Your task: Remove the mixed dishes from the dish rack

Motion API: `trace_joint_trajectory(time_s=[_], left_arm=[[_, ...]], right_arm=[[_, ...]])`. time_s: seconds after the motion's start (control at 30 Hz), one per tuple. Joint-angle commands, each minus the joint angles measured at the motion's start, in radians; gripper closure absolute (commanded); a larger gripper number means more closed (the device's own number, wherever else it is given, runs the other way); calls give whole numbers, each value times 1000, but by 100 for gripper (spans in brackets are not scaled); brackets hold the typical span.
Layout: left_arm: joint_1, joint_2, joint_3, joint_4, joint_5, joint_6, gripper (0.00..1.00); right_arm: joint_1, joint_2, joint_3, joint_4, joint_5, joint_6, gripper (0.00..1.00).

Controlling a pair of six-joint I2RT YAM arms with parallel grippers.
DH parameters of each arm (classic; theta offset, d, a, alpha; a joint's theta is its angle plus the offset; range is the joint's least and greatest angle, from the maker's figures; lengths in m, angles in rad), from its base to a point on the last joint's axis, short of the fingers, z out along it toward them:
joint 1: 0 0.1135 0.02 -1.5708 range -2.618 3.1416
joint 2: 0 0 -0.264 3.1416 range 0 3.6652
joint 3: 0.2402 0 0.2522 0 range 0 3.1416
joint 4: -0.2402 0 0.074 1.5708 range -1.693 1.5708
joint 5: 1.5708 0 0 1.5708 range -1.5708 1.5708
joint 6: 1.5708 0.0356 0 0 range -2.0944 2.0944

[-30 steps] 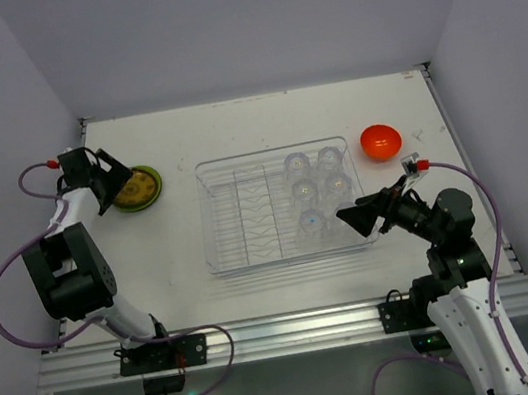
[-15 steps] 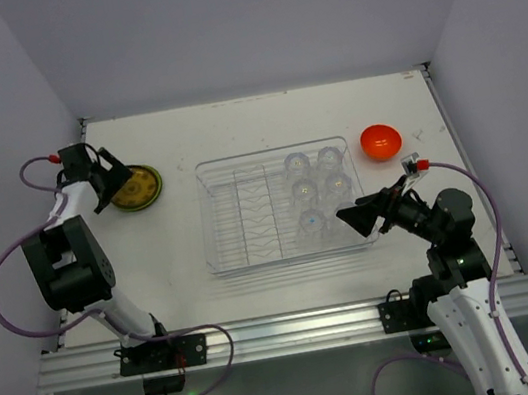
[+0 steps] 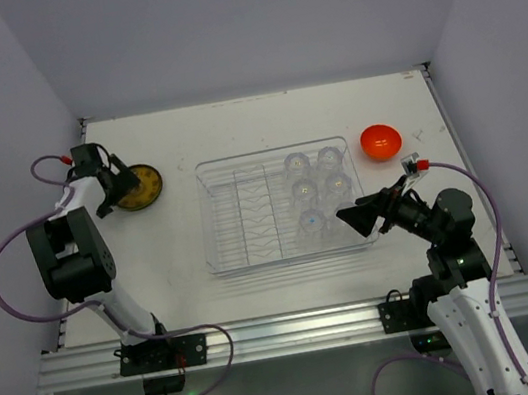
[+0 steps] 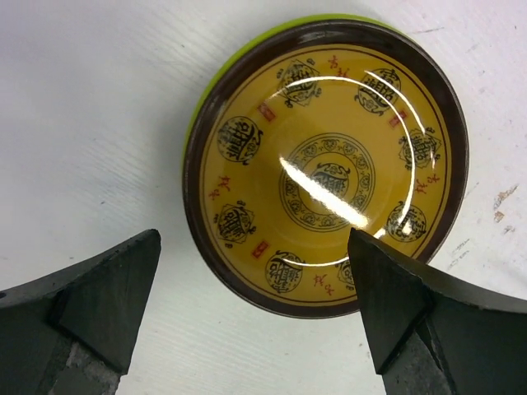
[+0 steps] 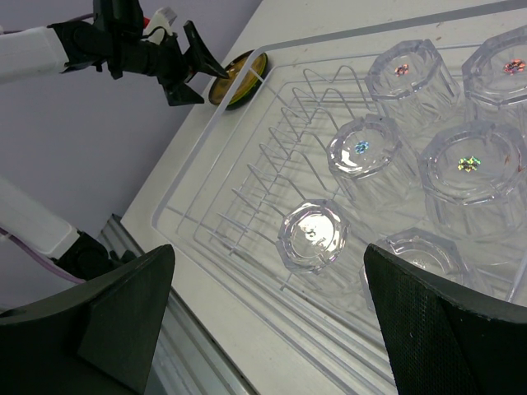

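Note:
The clear dish rack (image 3: 246, 211) stands mid-table and holds several clear glass cups (image 3: 314, 189) upside down in its right half; they also show in the right wrist view (image 5: 412, 148). The yellow plate (image 3: 138, 185) with a dark rim lies flat on the table left of the rack, and fills the left wrist view (image 4: 329, 164). The orange bowl (image 3: 380, 141) sits on the table right of the rack. My left gripper (image 3: 115, 182) is open and empty just above the plate's left edge. My right gripper (image 3: 358, 216) is open and empty, over the rack's near right corner.
White walls close in the table on the left, back and right. An aluminium rail (image 3: 286, 331) runs along the near edge by the arm bases. Bare table lies between the plate and the rack (image 3: 182, 221).
My left gripper has drawn in over the plate, which stays on the table. The right arm, rack, cups and bowl have not moved.

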Motion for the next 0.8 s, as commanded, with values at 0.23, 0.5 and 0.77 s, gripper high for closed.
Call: trace_joint_trajectory(time_s=[0.23, 0.5, 0.77], left_arm=[[-43, -239, 73, -12, -116, 61, 0], [-206, -694, -82, -45, 5, 86, 0], [-219, -1172, -409, -114, 118, 92, 0]], right_arm=[[6, 1, 0, 32, 3, -7, 1], [6, 8, 16, 0, 103, -20, 1], [27, 83, 165, -201, 265, -33, 1]])
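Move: Just ahead of the open left hand, about 2 cm forward, 4 cm right and some 3 cm below, lies the stack of brown dish on green plate; the middle of the dish rack is roughly 39 cm right and 9 cm back from this hand. From the right hand, the front-right glass lies about 6 cm forward, 2 cm right and 14 cm down; the front-left glass is level with it, 8 cm farther left, and the middle-right one 8 cm beyond it. Leaving the dish stack behind, the empty left hand climbs almost straight up at first, then sweeps back and to the right while still rising, ending some 27 cm higher and 15 cm back, fingers swinging up by nearly 50 degrees. The open right hand stirs only late, easing 2 to 3 cm forward and right towards the front-right glass and turning slightly clockwise. ##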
